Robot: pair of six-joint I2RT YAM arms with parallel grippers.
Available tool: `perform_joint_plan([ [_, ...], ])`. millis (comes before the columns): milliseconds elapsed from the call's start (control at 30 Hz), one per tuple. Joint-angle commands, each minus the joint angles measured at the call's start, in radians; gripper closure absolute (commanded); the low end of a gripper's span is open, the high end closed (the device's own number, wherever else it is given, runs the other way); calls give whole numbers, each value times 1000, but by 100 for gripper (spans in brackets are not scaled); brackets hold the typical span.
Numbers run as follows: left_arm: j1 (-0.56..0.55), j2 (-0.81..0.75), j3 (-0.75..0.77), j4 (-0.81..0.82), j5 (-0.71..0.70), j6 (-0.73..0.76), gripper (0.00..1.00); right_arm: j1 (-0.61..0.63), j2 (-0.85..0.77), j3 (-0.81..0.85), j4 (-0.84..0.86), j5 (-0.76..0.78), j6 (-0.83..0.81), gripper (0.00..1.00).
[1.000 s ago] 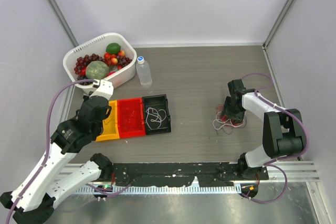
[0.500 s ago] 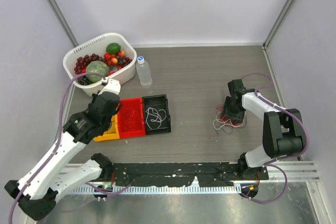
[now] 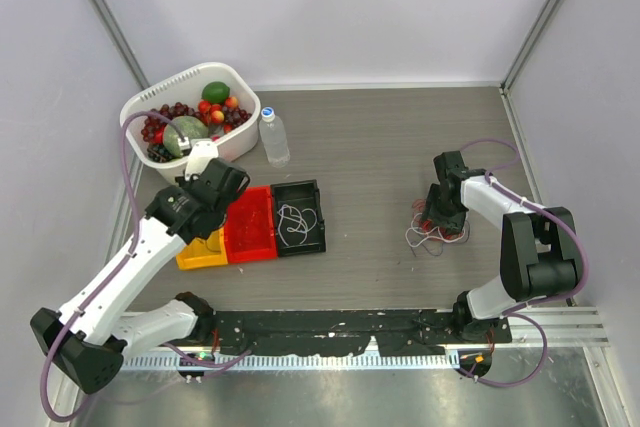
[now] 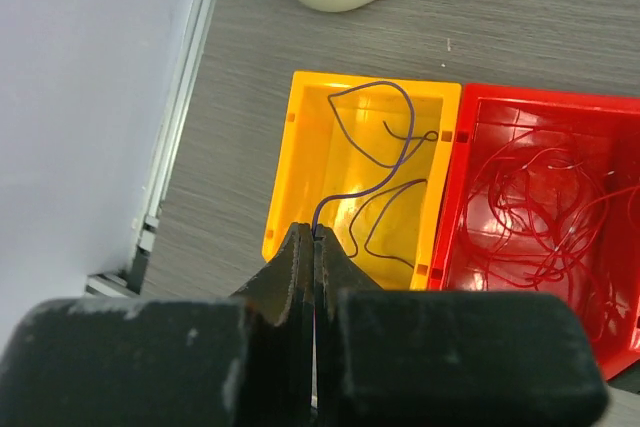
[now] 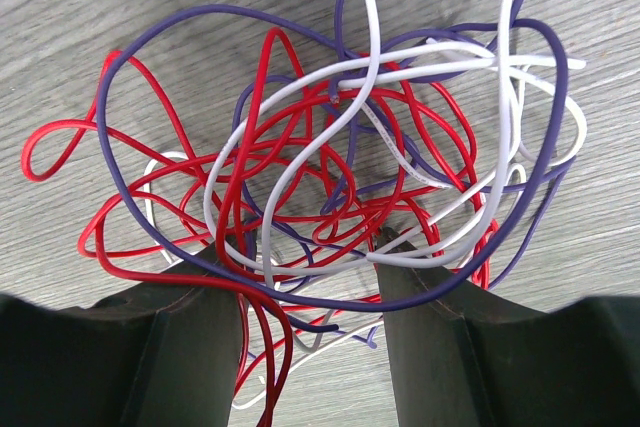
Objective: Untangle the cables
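My left gripper is shut on a thin dark purple cable, which trails down in loops into the yellow bin. In the top view, that gripper hovers over the yellow bin. Red cables lie in the red bin, and a white cable lies in the black bin. A tangle of red, white and purple cables lies on the table. My right gripper stands open over the tangle, a finger on each side and strands crossing the gap.
A white basket of fruit stands at the back left, with a water bottle beside it. The three bins sit in a row left of centre. Wall panels close in the table's left, back and right sides.
My left arm has lowered its gripper a little above the yellow bin. The right arm and the tangle have not moved.
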Motion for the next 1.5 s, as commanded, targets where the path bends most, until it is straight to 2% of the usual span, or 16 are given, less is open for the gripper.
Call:
perform_joint_plan([
  [0,21,-33,24,-105,-51,-277,100,10,36,-15,48,-69,2,44],
  [133,41,-82,-8,-146,-42,-397,100,10,40,-15,51,-70,2,44],
  [400,105,-105,-146,19,71,-445,100,10,34,-17,50,-72,3,44],
  [867,392,54,-327,399,366,-215,100,13,27,-18,50,-67,0,44],
  [967,452,111,-340,424,421,-218,100,13,33,-15,51,-70,2,44],
  [1133,460,130,-301,375,442,-244,100,24,30,-15,48,-78,-6,44],
  [1267,460,59,-271,294,464,-271,48,36,22,-14,51,-87,-17,44],
  [1333,460,6,-248,259,484,-277,37,38,20,-12,51,-87,-18,43],
  [1467,460,-74,-179,205,534,-267,28,42,27,-12,53,-124,-23,43],
])
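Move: The left hand holds the blue cable by one part, the rest already trailing into the yellow bin, whose middle lies about 20 cm below, 5 cm to the left and 3 cm ahead. The red bin stands next to it, some 7 cm to the hand's right and 3 cm ahead, with the black bin roughly 19 cm right and 4 cm ahead, both 20 cm down. From the right hand the yellow bin is about 55 cm to the left, level fore and aft and in height. The left arm, fingers still shut on the blue cable, first draws back and a little left about 3 cm, then sinks towards the yellow bin to some 15 cm below its start, easing forward again as the wrist rolls its left side down, swings counter-clockwise some 20 degrees and points the fingers more steeply down. At the bottom the fingers open wide and let go of the cable over the bin, and the hand lifts back about 4 cm, still open. ##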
